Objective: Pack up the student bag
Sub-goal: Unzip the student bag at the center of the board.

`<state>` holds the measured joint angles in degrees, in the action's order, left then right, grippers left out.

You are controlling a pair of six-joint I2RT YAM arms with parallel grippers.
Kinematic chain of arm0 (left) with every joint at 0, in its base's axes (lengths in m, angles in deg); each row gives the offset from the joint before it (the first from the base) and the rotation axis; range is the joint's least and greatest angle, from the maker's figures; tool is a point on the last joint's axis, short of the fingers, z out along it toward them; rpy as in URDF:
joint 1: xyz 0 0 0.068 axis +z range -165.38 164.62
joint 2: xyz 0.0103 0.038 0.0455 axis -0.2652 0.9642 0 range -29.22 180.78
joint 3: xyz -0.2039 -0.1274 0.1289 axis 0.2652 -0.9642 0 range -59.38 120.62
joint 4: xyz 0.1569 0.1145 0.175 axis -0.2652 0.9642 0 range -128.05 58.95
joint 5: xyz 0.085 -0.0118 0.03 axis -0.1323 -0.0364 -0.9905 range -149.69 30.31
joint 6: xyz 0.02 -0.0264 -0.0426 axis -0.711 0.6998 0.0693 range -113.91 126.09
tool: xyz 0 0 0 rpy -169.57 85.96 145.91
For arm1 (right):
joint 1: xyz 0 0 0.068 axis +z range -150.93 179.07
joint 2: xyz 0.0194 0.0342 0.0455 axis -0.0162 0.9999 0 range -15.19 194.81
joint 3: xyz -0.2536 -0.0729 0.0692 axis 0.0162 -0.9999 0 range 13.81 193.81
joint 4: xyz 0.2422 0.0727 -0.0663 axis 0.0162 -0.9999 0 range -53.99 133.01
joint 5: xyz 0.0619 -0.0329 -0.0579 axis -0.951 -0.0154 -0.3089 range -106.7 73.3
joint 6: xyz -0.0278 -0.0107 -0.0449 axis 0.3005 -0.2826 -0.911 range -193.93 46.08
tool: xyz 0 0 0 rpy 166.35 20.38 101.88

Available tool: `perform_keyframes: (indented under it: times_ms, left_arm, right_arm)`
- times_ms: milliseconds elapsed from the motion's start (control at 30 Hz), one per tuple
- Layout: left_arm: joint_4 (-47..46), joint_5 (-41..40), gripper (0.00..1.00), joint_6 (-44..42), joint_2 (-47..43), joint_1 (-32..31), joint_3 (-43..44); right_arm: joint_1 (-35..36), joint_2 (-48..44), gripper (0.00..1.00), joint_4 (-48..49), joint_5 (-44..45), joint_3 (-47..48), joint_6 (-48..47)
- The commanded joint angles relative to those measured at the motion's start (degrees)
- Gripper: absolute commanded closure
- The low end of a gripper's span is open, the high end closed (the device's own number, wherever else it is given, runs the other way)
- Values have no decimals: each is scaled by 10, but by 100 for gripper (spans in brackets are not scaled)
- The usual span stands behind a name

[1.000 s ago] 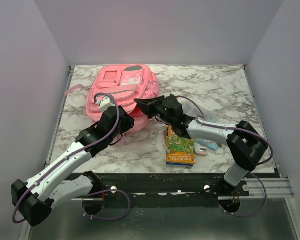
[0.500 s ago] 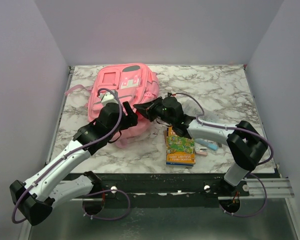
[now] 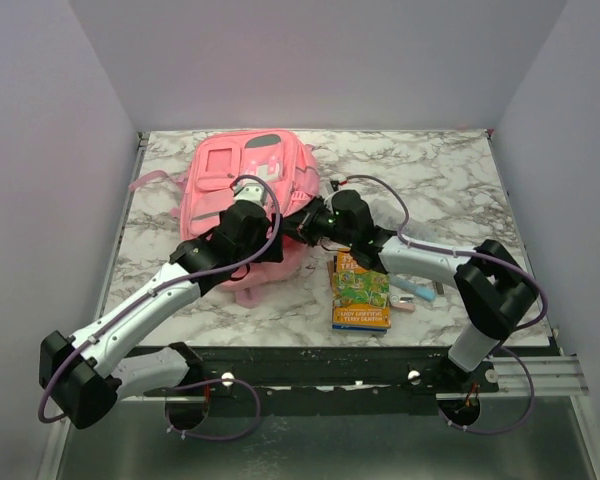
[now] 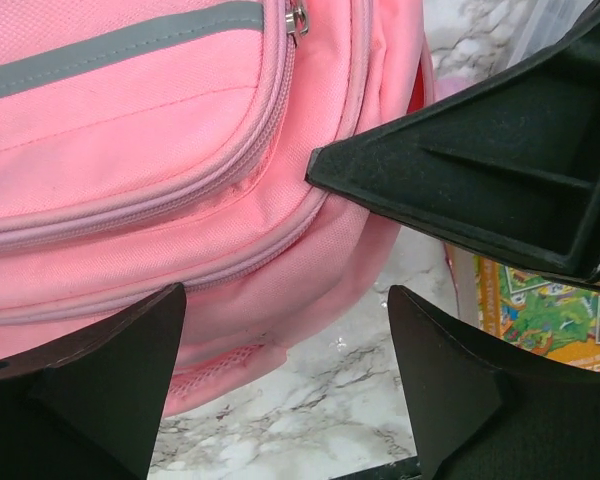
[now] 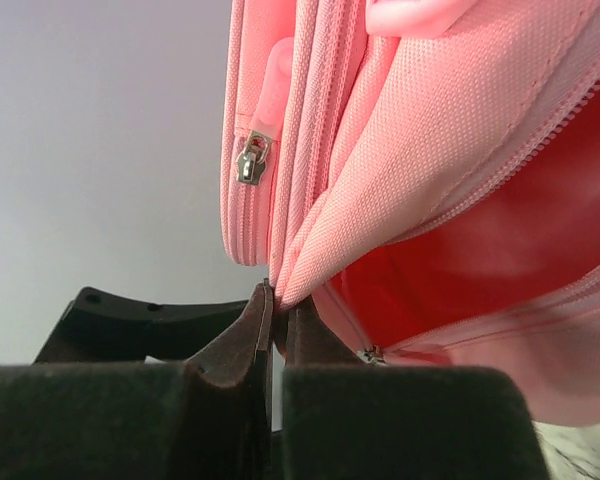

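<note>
The student bag [image 3: 242, 185] is a big pink backpack lying at the back left of the marble table. My right gripper [image 3: 298, 222] is at its right edge, shut on a fold of pink fabric [image 5: 310, 250] beside the opening. The red lining [image 5: 480, 260] shows inside and a zipper pull [image 5: 250, 160] hangs close by. My left gripper [image 3: 270, 232] hovers over the bag's near right corner. In the left wrist view it [image 4: 286, 300] is open, with bag [image 4: 130, 200] and bare marble between the fingers and nothing held. The right gripper's black body [image 4: 480, 190] is just beyond it.
A colourful book [image 3: 361, 290] lies on the table right of the bag, also seen in the left wrist view [image 4: 540, 310]. A small light blue and pink item [image 3: 416, 290] lies next to it. White walls close in the table on three sides.
My left gripper has turned almost on the spot, and its jaws have opened wide. The right gripper keeps its pinch on the fabric.
</note>
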<state>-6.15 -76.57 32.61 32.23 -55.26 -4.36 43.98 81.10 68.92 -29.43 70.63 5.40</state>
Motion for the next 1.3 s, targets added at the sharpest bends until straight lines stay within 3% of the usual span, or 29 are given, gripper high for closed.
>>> perform_keyframes:
  times_ms: [0, 67, 200, 300, 400, 533, 633, 733, 967, 1267]
  left_arm:
    - [-3, 8, 18, -20, 37, 0, 4]
    - [-2, -3, 28, -16, 57, 0, 15]
    - [9, -27, 64, -15, 77, 1, 35]
    - [9, -24, 81, -21, 80, 1, 41]
    - [11, -19, 100, -25, 77, 1, 46]
    - [11, 1, 100, -26, 66, 2, 50]
    - [10, 29, 100, -24, 55, 3, 53]
    - [8, 46, 100, -22, 43, 3, 55]
    - [7, 78, 100, -14, 20, 3, 62]
    - [2, 106, 100, -4, 13, 3, 65]
  right_arm:
    - [4, -30, 99, 32, -82, 9, -25]
    - [4, -31, 99, 34, -89, 9, -36]
    - [-2, -40, 91, 40, -116, -3, -89]
    - [-20, -51, 84, 48, -159, -18, -142]
    - [-48, -80, 69, 20, -199, -37, -234]
    - [-72, -126, 47, -104, -180, -38, -406]
    - [-71, -132, 40, -127, -214, -44, -500]
    - [-71, -107, 40, -128, -284, -40, -562]
    - [-71, -54, 39, -20, -375, -61, -604]
    - [-67, 22, 36, 121, -404, -47, -517]
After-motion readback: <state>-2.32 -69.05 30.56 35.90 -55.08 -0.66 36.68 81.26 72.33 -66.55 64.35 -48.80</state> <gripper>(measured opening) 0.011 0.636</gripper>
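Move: The left hand hangs wide open over the bag's near right rim, the fold to be pinched lying about 3 cm below it, 1 cm ahead and 1 cm to its right; the front-pocket slider is some 6 cm ahead and 3 cm right. The right hand still pinches the rim beside the open mouth; the main zipper slider lies roughly 4 cm back, 1 cm left and 4 cm below, and the orange book about 15 cm back, 17 cm right and far lower. The left hand sinks about 3 cm onto the bag's near right rim, shuts on the fold beside the mouth and then, keeping its pinch, rises some 2.5 cm while easing a little right and back. As the left fingers close, the right hand lets go of the rim, opens over half wide and backs off to the right and up, then swoops down and back past its starting height to end some 6 cm back, 4 cm right and 5 cm lower, fingers swung to point left and rolled counter-clockwise as seen from behind the hand, open before the main zipper slider and the mouth's lower lip. ##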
